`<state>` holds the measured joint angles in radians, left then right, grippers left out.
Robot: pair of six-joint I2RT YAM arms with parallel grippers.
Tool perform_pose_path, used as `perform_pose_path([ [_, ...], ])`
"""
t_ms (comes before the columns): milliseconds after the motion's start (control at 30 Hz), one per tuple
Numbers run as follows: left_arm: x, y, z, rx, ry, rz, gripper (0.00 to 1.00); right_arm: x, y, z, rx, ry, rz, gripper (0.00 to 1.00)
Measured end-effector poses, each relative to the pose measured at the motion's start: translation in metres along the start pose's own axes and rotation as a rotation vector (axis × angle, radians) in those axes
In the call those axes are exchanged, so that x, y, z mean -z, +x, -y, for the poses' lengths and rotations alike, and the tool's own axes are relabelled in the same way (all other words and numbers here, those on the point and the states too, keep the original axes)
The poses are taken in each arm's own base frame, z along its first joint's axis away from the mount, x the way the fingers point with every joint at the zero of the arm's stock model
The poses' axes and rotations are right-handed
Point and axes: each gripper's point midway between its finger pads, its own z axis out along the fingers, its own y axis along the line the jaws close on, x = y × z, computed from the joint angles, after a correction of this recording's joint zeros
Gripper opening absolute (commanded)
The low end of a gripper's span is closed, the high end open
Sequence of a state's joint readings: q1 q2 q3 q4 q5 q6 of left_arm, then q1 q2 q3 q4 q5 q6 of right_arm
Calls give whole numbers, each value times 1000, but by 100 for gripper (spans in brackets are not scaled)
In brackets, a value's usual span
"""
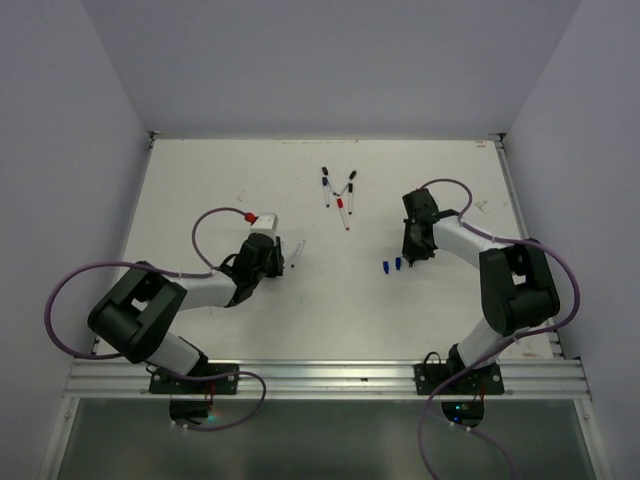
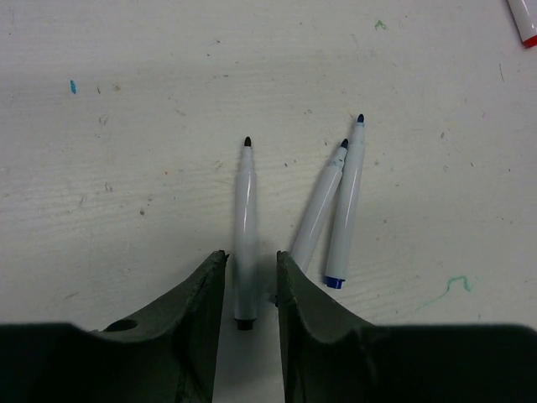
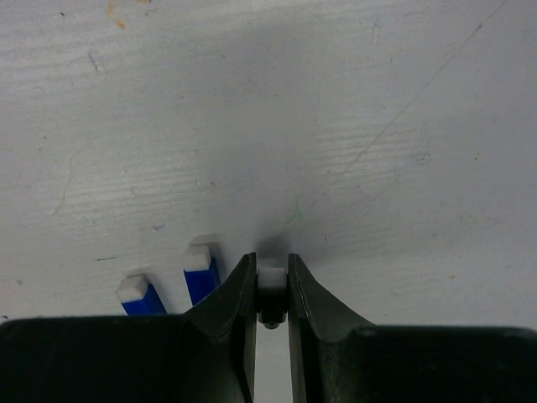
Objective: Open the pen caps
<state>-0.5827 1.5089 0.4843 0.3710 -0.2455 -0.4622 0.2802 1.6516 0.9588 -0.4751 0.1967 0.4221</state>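
My left gripper [image 2: 250, 256] is open; its fingers stand either side of the back end of an uncapped white pen with a black tip [image 2: 245, 220], with a gap on each side. Two uncapped blue-tipped pens [image 2: 346, 201] lie just right of it. My right gripper [image 3: 271, 264] is shut on a black pen cap [image 3: 271, 282] with a white end, low over the table. Two blue pen caps [image 3: 200, 274] lie just left of it, and they also show in the top view [image 1: 391, 265]. There the left gripper [image 1: 280, 261] and right gripper [image 1: 412, 257] sit mid-table.
Five capped pens [image 1: 340, 196] lie at the far middle of the white table [image 1: 200, 180]. A red pen end [image 2: 524, 23] shows at the top right of the left wrist view. Metal rails border the table's near and right edges.
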Motion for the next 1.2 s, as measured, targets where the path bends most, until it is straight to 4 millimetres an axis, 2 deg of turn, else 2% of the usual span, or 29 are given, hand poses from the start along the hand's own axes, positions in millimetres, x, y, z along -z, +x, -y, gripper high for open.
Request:
perform_pose_path([
  [367,6,1,1,8,9,-9,43,-3,3,-9,8,-49,-21,17],
  [400,7,0,1,8,9,-8,44,-3,3,-10,9,-52,-21,22],
  [433,8,-1,1,9,11,-5,49,-3,3,-10,10,-55,-20,25],
  [500,9,-3,2,11,16,0,50,-3,3,-10,14,-56,-19,31],
  [833,18,-8,10,18,68,12,52,4,-1,-10,18,-63,0,42],
  [1033,30,-28,19,32,111,70,54,30,-22,-14,11,-96,79,57],
  [1200,45,-45,23,44,134,118,55,55,-61,-37,45,-150,171,56],
])
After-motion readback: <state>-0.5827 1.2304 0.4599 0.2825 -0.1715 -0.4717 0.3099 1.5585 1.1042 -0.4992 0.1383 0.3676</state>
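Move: The right hand, with the black cap still in its fingers, has the nearer blue cap about 4 cm to its left and level with it, and the second blue cap some 7 cm left and 1 cm back; the red marker lies about 17 cm ahead, 20 cm left. From the open left hand, the black-ended uncapped pen's middle is 2 cm ahead, just below; the red marker is about 18 cm ahead, 20 cm right. The right fingers let go of the black cap on the table beside the blue caps, after easing it about 1 cm left; then that hand lifts about 8 cm and heads forward and left towards the red marker, fingers spreading and tipping outward some 10 degrees. The left hand, already clear of its pen, opens wider, backs off slightly and rises nearly 7 cm. ##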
